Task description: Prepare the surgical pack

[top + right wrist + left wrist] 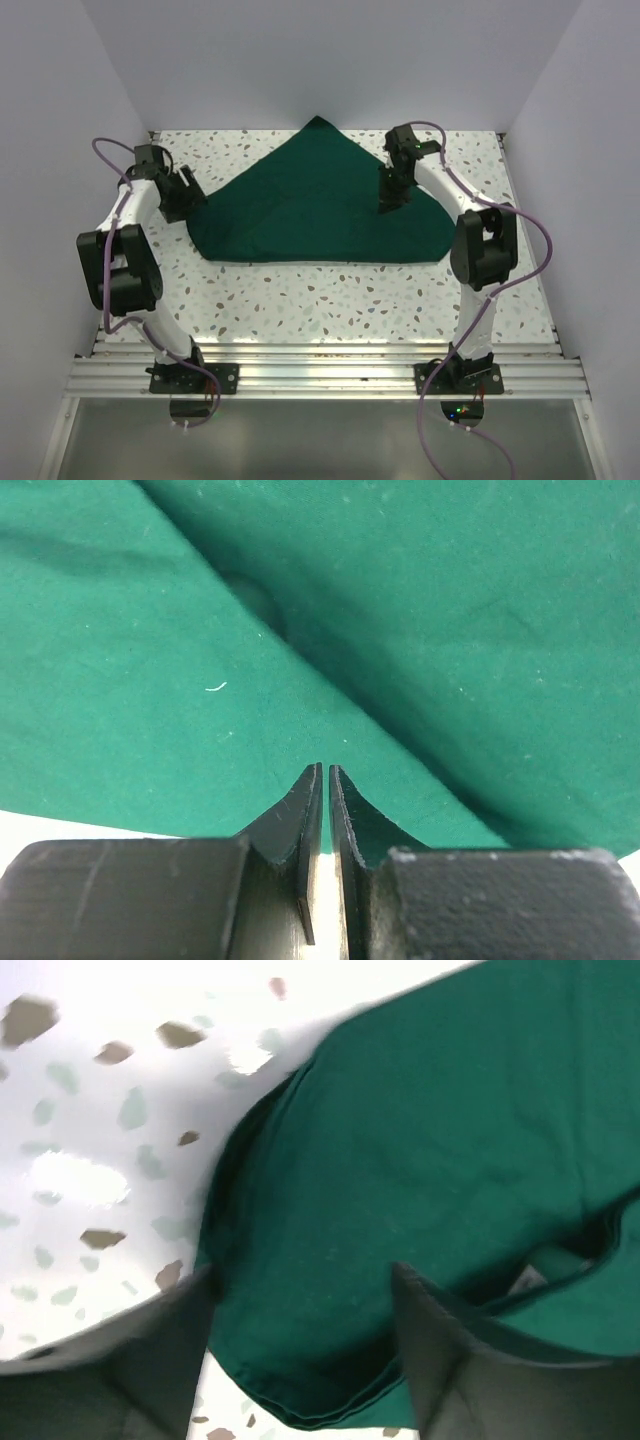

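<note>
The surgical pack's dark green cloth [320, 205] lies flat on the speckled table, folded into a broad triangle with its point toward the back wall. My left gripper [190, 205] is at the cloth's left corner. In the left wrist view it [302, 1275] stands open, with the layered corner of the cloth [420, 1140] lying under the gap between its fingers. My right gripper [388, 205] hovers over the right part of the cloth. Seen from the right wrist, it [326, 768] is shut with nothing between its jaws, above the cloth [150, 680] near its edge.
The speckled table [330, 290] is enclosed by white walls at the back and both sides. An aluminium rail [320, 375] carrying both arm bases runs along the near edge. Purple cables loop beside each arm.
</note>
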Available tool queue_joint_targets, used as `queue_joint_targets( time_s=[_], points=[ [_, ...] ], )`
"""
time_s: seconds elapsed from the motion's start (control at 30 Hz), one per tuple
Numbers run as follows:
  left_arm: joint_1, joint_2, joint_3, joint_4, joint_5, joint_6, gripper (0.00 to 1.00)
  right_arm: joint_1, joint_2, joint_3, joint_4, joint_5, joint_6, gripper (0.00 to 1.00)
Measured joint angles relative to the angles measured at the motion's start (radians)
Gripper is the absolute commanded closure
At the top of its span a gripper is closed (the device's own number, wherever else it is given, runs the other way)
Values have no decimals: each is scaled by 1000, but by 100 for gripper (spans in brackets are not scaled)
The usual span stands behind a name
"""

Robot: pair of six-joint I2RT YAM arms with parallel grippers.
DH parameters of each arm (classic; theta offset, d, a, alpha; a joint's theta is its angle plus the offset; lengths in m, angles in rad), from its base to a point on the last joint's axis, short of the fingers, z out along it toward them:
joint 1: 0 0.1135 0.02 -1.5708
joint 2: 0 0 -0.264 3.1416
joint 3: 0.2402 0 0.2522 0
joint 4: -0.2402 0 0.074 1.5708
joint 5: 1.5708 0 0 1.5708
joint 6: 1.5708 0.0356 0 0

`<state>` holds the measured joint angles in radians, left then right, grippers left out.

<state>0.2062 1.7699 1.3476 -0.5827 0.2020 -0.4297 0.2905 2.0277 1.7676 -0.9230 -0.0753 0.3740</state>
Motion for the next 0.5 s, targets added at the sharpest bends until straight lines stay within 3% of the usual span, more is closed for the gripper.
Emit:
queue_joint_targets(
  time_s=[0.07, 0.27, 0.5],
  points=[
    [6, 5, -8, -4, -28, -2, 12, 0, 0, 0, 5, -5, -5, 89],
    [24, 53, -17, -13, -116, 5, 6, -2, -1, -1, 20, -29, -20, 90],
    [60, 153, -8, -21, -198, 15, 12, -2, -2, -14, 34, -56, -24, 91]
  ],
)
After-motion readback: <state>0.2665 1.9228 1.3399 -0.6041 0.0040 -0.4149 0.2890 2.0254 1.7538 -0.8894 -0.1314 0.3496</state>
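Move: The left end of the green drape, the loose corner flap, lies almost beneath the left hand: about 4 cm to its left, 2 cm back and roughly 9 cm below. From that hand, the bend at the near-left of the drape is some 12 cm back and 5 cm right, and the drape's far corner about 23 cm ahead and 32 cm right. From the right hand, the left end lies about 49 cm left and 3 cm back, roughly 9 cm lower. Left hand drops about 7 cm and swings 5 cm left towards the drape's left corner, fingers spreading wider. ##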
